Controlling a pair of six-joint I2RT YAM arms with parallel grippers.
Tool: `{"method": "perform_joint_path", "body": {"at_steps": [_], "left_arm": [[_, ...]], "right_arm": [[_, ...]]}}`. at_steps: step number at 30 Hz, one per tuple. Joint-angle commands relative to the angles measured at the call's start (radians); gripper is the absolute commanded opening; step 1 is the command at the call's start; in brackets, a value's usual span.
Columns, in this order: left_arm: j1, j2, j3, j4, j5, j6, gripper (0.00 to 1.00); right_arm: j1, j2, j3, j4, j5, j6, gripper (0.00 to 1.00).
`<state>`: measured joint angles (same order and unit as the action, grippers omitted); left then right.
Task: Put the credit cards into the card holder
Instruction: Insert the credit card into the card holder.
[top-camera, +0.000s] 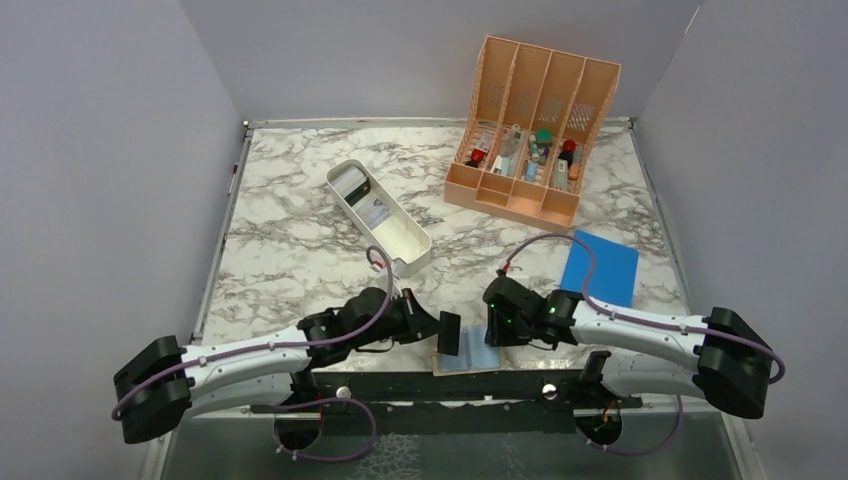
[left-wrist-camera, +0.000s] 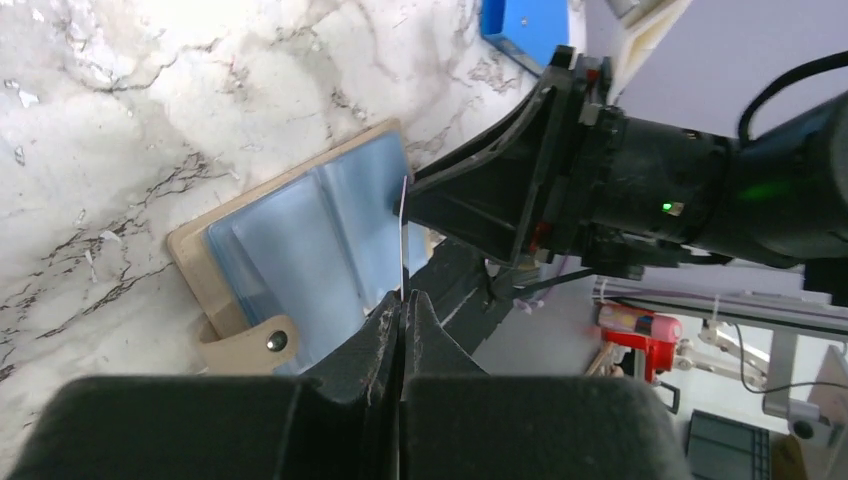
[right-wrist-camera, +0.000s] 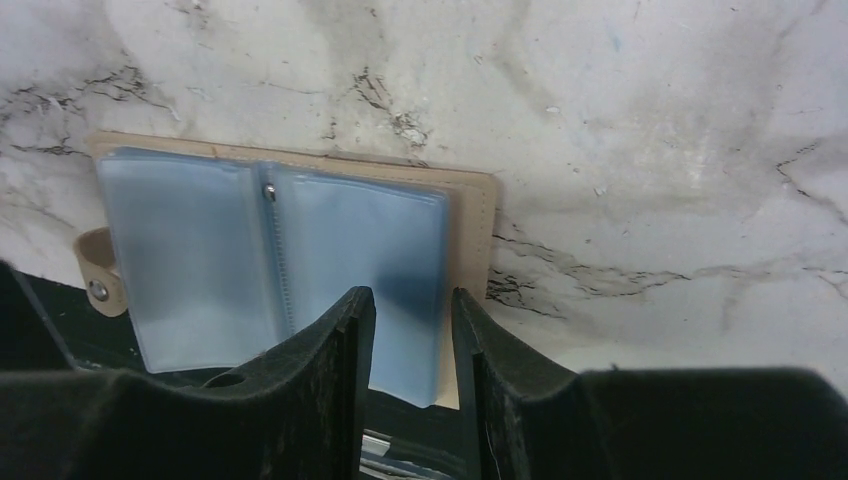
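Note:
The card holder (top-camera: 470, 358) lies open at the table's near edge, blue-grey pockets up and tan cover (right-wrist-camera: 470, 215) underneath; its snap tab (left-wrist-camera: 262, 343) sticks out at its left end. My left gripper (top-camera: 440, 328) is shut on a dark credit card (top-camera: 450, 333), held upright over the holder's left-hand page; in the left wrist view that card (left-wrist-camera: 404, 235) shows edge-on above the jaws (left-wrist-camera: 404, 297). My right gripper (right-wrist-camera: 412, 295) is open, and its fingers stand over the holder's right-hand pocket page (right-wrist-camera: 400, 240). More credit cards (top-camera: 352, 186) lie in the white tray.
The long white tray (top-camera: 392, 232) sits diagonally mid-table. A peach slotted organizer (top-camera: 530, 130) full of small items stands at the back right. A flat bright-blue rectangle (top-camera: 600, 268) lies right of centre. My right gripper (top-camera: 494, 328) and left gripper nearly meet over the holder.

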<state>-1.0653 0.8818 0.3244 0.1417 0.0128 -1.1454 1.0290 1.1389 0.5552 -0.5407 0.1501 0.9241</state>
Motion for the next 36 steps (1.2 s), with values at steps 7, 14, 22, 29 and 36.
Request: {"method": "perform_joint_path", "body": {"at_steps": [7,14,22,29,36], "left_arm": [[-0.143,0.214,-0.022,0.212,-0.177,-0.093,0.00],[-0.168,0.314,-0.025,0.225,-0.212,-0.111,0.00],[-0.190,0.408,-0.006,0.258,-0.234,-0.133,0.00],[-0.200,0.463,0.011,0.269,-0.225,-0.131,0.00],[-0.201,0.472,0.000,0.270,-0.238,-0.137,0.00]], "right_arm": [[-0.027,0.001,-0.061,0.036,0.022,0.003,0.39],[-0.057,-0.007,-0.081,0.057,-0.006,-0.009,0.38],[-0.058,-0.055,-0.138,0.123,-0.102,0.054,0.37],[-0.058,-0.030,-0.155,0.160,-0.126,0.053,0.36],[-0.058,-0.023,-0.158,0.168,-0.136,0.044,0.36]]}}
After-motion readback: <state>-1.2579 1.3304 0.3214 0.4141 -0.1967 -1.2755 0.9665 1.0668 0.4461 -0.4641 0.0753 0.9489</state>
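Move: The left gripper, already pinching the black credit card by one edge, has the middle of the open card holder about 7 cm to its right, 2 cm back and some 11 cm below. The white tray lies roughly 27 cm ahead of it, 13 cm to its left and 10 cm below. From the right gripper, at the holder's right-hand side, the holder's middle is about 6 cm left, level and 2 cm lower; the blue box stands about 14 cm ahead and 22 cm right. Bring the left gripper about 8 cm down to the open card holder, easing some 3 cm right and slightly back as it sinks, tipping the fingers roughly 10 degrees steeper, then hold still with the credit card's free edge at the spine. Keep the card pinched. Settle the right gripper a centimetre down and right, and keep its finger on the right leaf. ##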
